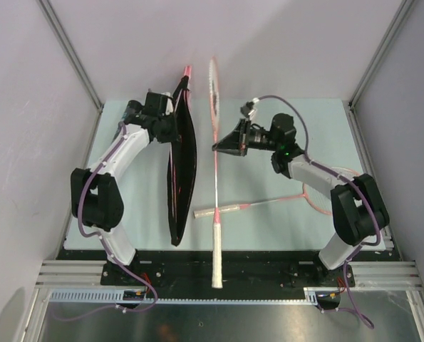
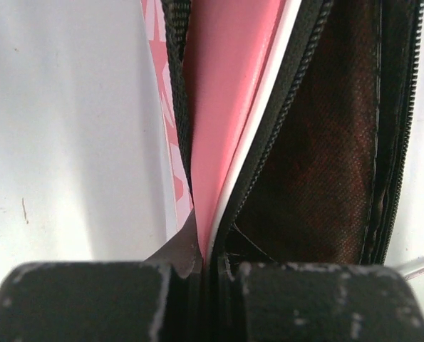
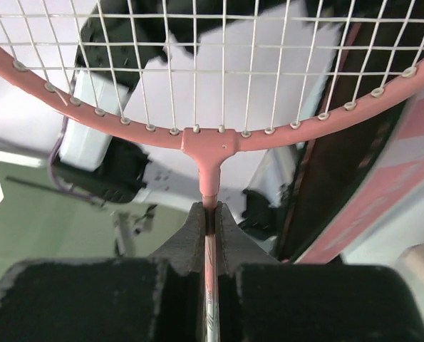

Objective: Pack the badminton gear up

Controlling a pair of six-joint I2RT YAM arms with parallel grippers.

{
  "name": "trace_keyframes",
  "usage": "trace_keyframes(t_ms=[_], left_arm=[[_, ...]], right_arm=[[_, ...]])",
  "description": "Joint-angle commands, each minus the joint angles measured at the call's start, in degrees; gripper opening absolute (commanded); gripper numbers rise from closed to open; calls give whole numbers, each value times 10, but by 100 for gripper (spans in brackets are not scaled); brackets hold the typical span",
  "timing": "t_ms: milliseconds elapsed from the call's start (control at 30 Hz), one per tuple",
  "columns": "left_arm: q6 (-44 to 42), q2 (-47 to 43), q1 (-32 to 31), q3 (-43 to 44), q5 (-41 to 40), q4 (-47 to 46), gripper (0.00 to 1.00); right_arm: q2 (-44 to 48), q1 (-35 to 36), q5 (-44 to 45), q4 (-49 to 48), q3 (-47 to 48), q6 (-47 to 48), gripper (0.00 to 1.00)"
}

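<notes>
The pink racket bag stands on its edge left of centre, its black lining facing right. My left gripper is shut on the bag's upper rim. In the left wrist view the jaws pinch the pink flap beside the zip and the dark lining. My right gripper is shut on the shaft of a pink-framed racket, just below its head, with the gripper's jaws tight around it. That racket's white handle reaches past the table's near edge. A second racket lies flat across the table.
The second racket's head lies partly under my right arm. The pale green table top is closed in by grey walls and metal corner posts. My left arm stands at the table's left side.
</notes>
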State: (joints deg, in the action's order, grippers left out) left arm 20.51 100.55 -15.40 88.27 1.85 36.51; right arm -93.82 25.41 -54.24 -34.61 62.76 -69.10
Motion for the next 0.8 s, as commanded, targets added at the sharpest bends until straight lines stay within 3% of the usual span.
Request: trace_keyframes(t_ms=[0,333,633,767], left_arm=[[9,8,3,38,26,-37,0],[23,18,11,51,39,-43,0],[24,6,13,31,51,-50,0],[24,0,13,18,77,-57,0]], right_arm=[[-8,50,-59,-150,19,-151,0],[-79,120,21,-425,-67,-376,0],[-123,124,73,-380,-97,-344,0],[-181,115,79,-432,-84,-379,0]])
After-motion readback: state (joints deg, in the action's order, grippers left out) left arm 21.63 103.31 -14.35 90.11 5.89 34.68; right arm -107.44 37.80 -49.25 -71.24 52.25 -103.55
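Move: Roughly 10 cm to the right hand's left, some 5 cm ahead and well below (around 18 cm) is the middle of the pink bag's black opening. The held racket's head is about 15 cm ahead of that hand. The second racket lies on the table with its middle about 25 cm right and 3 cm back. From the left hand, which already pinches the bag's edge, the opening's middle is about 7 cm back, 3 cm right and 7 cm below. Keeping its pinch on the shaft just below the racket's head, the right hand swings back about 8 cm and left towards the open bag while rising slightly, then drops some 7 cm, easing a little forward. It tips the racket's head down by roughly 25 degrees, towards the opening. The left hand keeps hold of the bag's edge and shifts about 1.5 cm forward. ##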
